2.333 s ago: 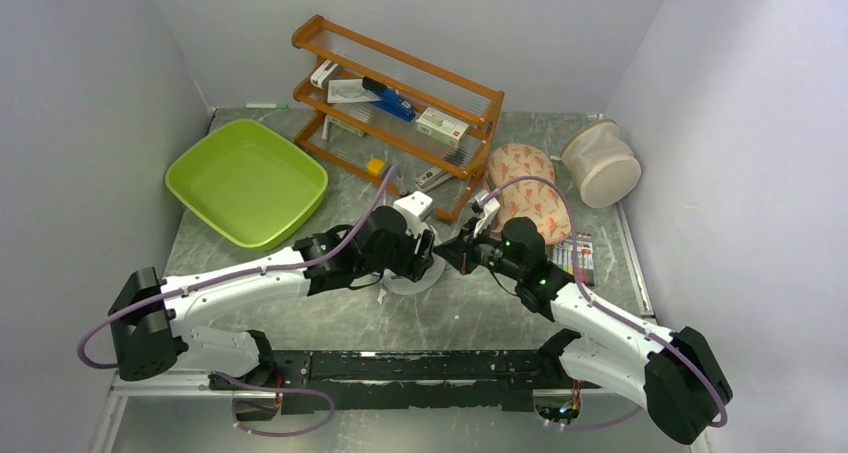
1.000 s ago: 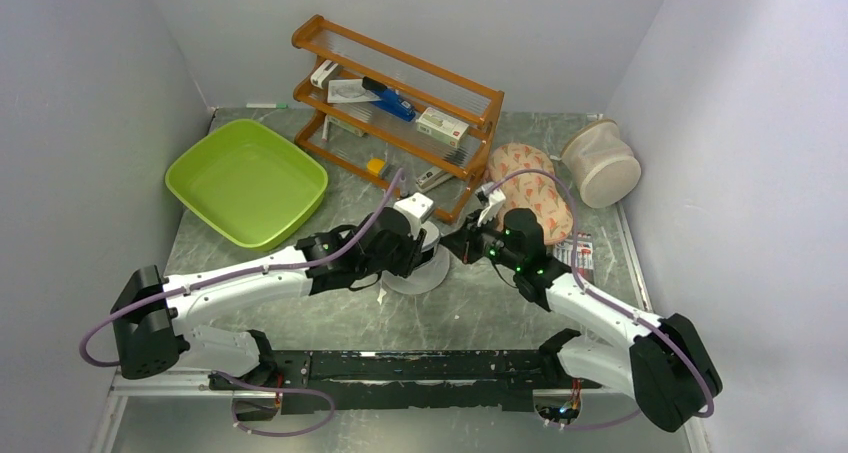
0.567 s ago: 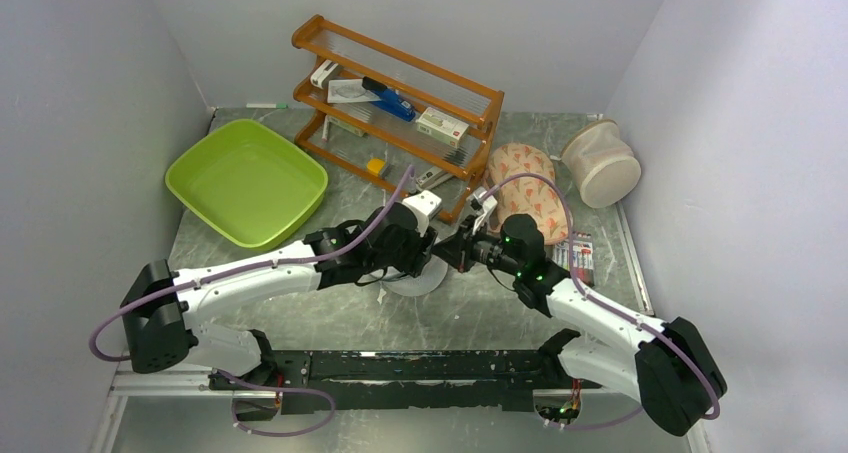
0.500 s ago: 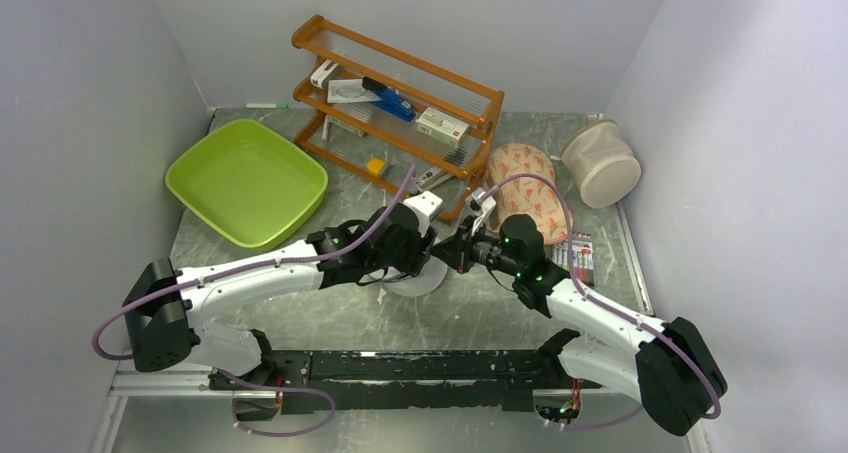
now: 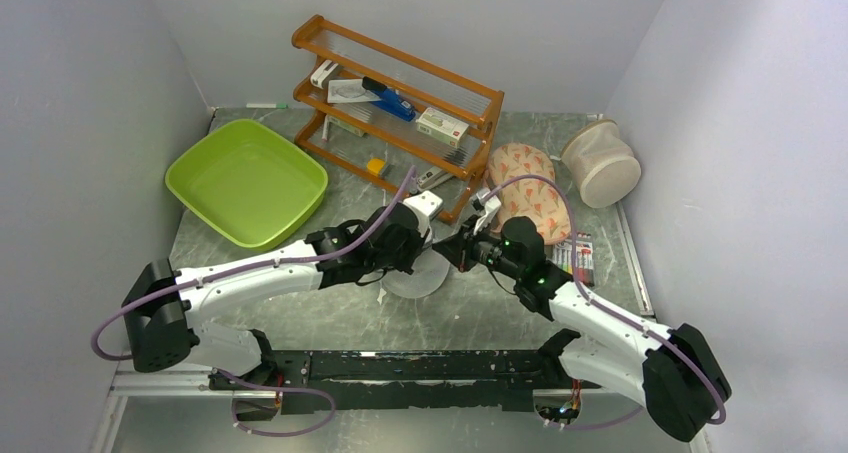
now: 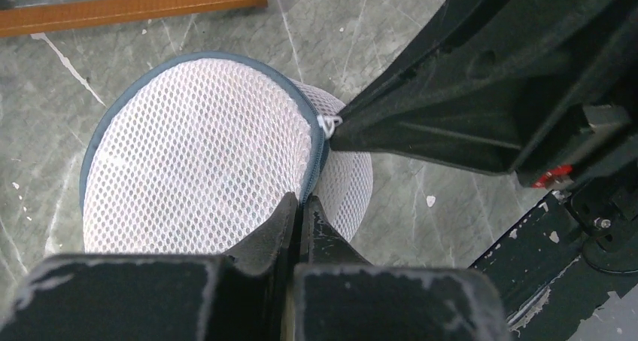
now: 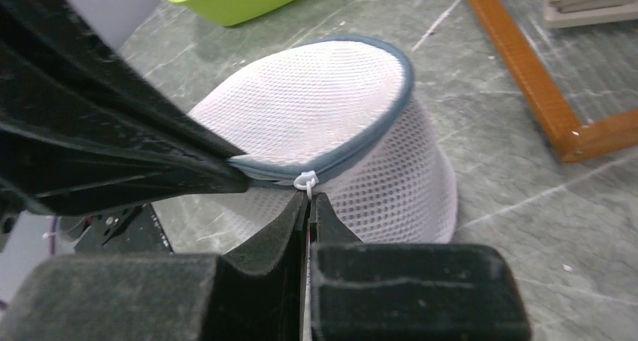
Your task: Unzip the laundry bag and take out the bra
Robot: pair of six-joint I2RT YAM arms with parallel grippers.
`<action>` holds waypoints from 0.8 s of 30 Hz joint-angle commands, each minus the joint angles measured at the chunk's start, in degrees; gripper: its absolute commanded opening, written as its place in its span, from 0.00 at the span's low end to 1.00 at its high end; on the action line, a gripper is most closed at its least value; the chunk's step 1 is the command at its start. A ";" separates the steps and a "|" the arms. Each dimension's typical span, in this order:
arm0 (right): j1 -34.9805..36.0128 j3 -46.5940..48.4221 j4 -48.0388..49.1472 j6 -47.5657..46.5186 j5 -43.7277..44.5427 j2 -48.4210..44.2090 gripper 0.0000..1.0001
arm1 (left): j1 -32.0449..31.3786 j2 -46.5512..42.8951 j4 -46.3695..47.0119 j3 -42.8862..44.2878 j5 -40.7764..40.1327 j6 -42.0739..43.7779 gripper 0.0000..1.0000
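The laundry bag [image 5: 412,276] is a small white mesh drum with a blue-grey zip round its lid, lying mid-table between both arms. My left gripper [image 6: 302,202] is shut on the lid's zip edge [image 6: 320,156], pinching the rim from the near side. My right gripper [image 7: 309,199] is shut on the white zip pull [image 7: 305,181], which also shows as the pull [image 6: 326,121] at the tip of the right fingers [image 6: 421,123]. The left fingers [image 7: 128,149] reach the rim just left of the pull. From above, the left gripper [image 5: 428,250] and the right gripper [image 5: 453,252] meet over the bag. The bra is hidden.
A lime-green tub [image 5: 246,181] sits at the back left. An orange wooden rack [image 5: 400,103] with small boxes stands at the back. An orange-patterned pouch [image 5: 530,195], a beige mesh cylinder [image 5: 601,163] and a pack of pens [image 5: 575,256] lie to the right.
My left gripper was open and has now shut on the bag's zip rim, a little nearer the pull. The right gripper stayed shut on the pull, shifting only slightly.
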 commanded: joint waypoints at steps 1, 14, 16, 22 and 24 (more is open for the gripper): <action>-0.02 0.75 -2.03 -0.74 9.30 -0.98 0.00 | 0.00 -2.47 -0.16 1.02 -0.54 0.18 0.07; -1.17 0.68 -1.00 -3.34 11.71 2.62 0.00 | 0.02 -4.06 -0.97 -1.34 0.34 -0.04 0.11; -1.11 0.73 -0.65 -4.74 6.26 2.17 0.00 | 0.03 -2.50 -2.33 0.02 0.99 0.06 0.18; 1.57 0.87 -0.53 -6.72 -3.43 1.31 0.00 | -0.01 -0.88 0.35 2.24 4.58 0.91 0.46; 2.72 1.07 -1.36 -6.83 -2.43 0.72 0.00 | -0.03 -0.34 0.98 2.86 4.87 1.27 0.57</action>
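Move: My left hand is shut on the laundry bag's rim, with the zip pull about 3 cm to its right and 1 cm ahead. The pull sits between my right hand's closed tips; from that hand the lid's middle is roughly 4 cm ahead and 6 cm left, just below. Also from the right hand, the shelf's near corner is some 11 cm ahead and 3 cm right, and the floral pad about 14 cm ahead and 21 cm right, both around 11 cm lower. I swing my shut right hand forward and to the right, about 4.5 cm out from the left hand and sinking 2.5 cm, turning some 15 degrees clockwise, then bring it back nearly to where it began, still about 2 cm lower. Meanwhile my left hand keeps its pinch on the rim and lifts it 2 cm, then sinks again and opens, letting go with its fingers straddling the rim. ##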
